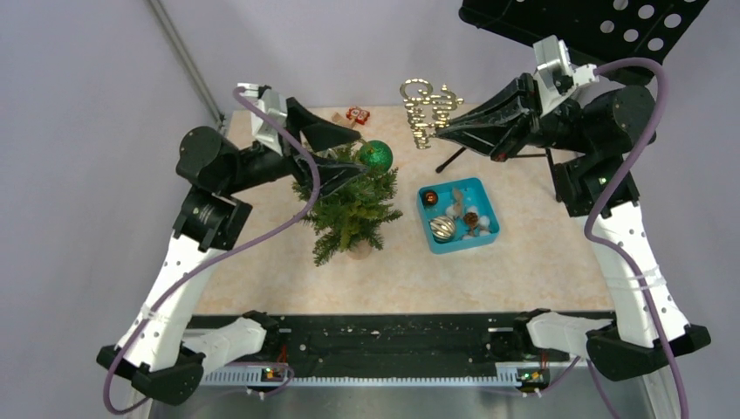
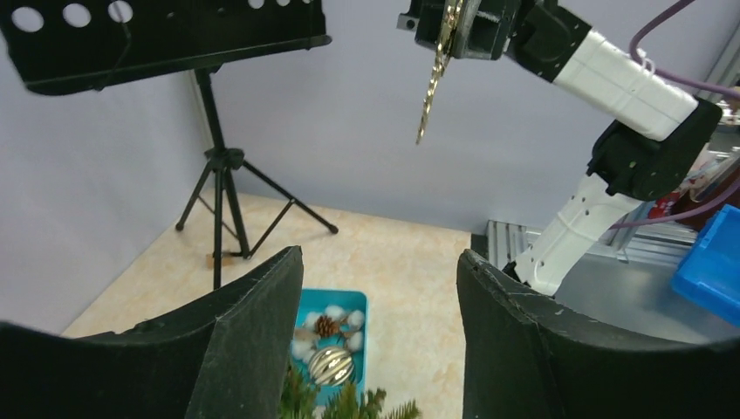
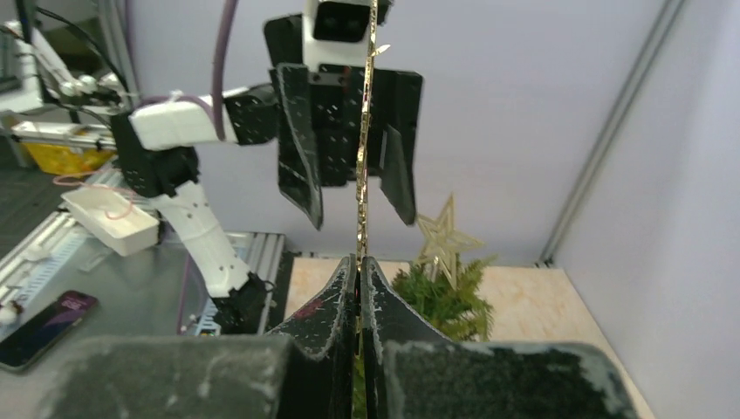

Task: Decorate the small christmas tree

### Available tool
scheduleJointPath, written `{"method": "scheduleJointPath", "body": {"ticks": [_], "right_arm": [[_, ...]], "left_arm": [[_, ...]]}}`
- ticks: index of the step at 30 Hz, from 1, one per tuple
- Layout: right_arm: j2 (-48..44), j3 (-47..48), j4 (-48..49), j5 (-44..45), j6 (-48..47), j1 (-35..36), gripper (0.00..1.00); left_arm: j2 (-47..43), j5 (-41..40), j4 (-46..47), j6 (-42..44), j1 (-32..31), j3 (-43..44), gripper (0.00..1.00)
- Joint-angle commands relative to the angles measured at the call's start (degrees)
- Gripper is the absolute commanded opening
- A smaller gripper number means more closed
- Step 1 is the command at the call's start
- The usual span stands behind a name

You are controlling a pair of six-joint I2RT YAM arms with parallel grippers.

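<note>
The small christmas tree (image 1: 351,212) stands left of the table's centre, with a green ball (image 1: 376,155) at its upper right and a gold star (image 3: 445,238) at its top. My left gripper (image 1: 361,154) hovers over the treetop, open and empty (image 2: 380,262). My right gripper (image 1: 443,132) is raised behind the tree's right side. It is shut (image 3: 359,262) on a flat gold cut-out ornament (image 1: 428,110), which shows edge-on (image 3: 363,166) in the right wrist view and hangs from the jaws (image 2: 432,78) in the left wrist view.
A teal tray (image 1: 485,196) right of the tree holds a striped silver ball (image 2: 331,365), a pine cone (image 2: 327,326), a red ball and cotton tufts. A small red item (image 1: 356,114) lies at the back. The black music stand (image 2: 220,175) rises at the back right.
</note>
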Motion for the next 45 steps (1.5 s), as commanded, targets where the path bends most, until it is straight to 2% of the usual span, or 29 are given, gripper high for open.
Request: {"method": "scheduleJointPath", "body": {"ticks": [1, 6, 9, 13, 15, 18, 21, 25, 31, 33, 40, 45], "right_arm": [[1.3, 0.87, 11.6, -0.5, 9.49, 2.95, 0.0], [2.94, 0.76, 12.95, 0.83, 10.66, 5.7, 0.0], [3.29, 1.59, 10.57, 0.13, 8.81, 6.1, 0.0], [4.39, 6.37, -12.78, 0.91, -5.63, 6.1, 0.0], [5.55, 7.89, -22.32, 0.02, -9.58, 6.1, 0.0], [5.39, 6.35, -27.9, -4.12, -12.52, 6.33, 0.0], [3.96, 3.91, -31.15, -3.94, -15.58, 6.82, 0.0], [5.11, 5.25, -44.67, 3.47, -24.81, 8.7, 0.0], [13.28, 13.66, -64.26, 16.33, -36.17, 21.35, 0.0], [15.04, 15.63, -66.29, 18.03, -36.9, 22.83, 0.0], [14.67, 15.24, -64.42, 16.2, -35.04, 23.24, 0.0], [14.14, 16.48, -69.92, 14.05, -40.76, 23.34, 0.0]], "left_arm": [[2.89, -2.43, 8.21, -0.58, -5.17, 4.45, 0.7], [6.32, -3.8, 11.61, -1.25, -8.27, 7.17, 0.7], [6.91, -3.46, 12.72, -2.06, -8.55, 7.75, 0.7], [4.28, -3.97, 7.51, 0.5, -7.94, 7.3, 0.71], [2.54, -5.17, 3.67, 1.43, -6.98, 6.64, 0.72], [0.16, -8.07, -4.17, 3.6, -5.37, 6.13, 0.75], [-1.96, -11.17, -11.17, 6.39, -4.05, 5.57, 0.76], [-5.05, -11.44, -16.19, 11.66, -3.96, 2.93, 0.78], [-4.71, -10.13, -23.45, 18.59, -3.88, 2.87, 0.79], [-4.44, -8.47, -25.98, 20.65, -3.89, 3.05, 0.79], [-4.94, -5.86, -30.17, 25.03, -3.88, 2.68, 0.77], [-4.86, -4.29, -31.05, 27.88, -3.96, 3.76, 0.74]]}}
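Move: The gold lettering ornament, pinched in the right fingertips, is bound for the near-side branches of the tree, about 12 cm left of the right hand, level with it in reach and some 23 cm lower. The green ball is roughly 9 cm left, 13 cm farther out and 20 cm down. From the empty, open left hand the branches lie about 18 cm below, 1 cm nearer and 1 cm right; the star is about 11 cm ahead, 4 cm left, 9 cm down. The gold ornament, still pinched in the right hand, is brought down about 18 cm and some 7 cm left to the tree's near branches, the wrist tipping its fingers downward by roughly 40 degrees. The left hand first goes right and slightly up, turns back left, then sinks beside the same branches, tilting its fingers up a little and staying open. ##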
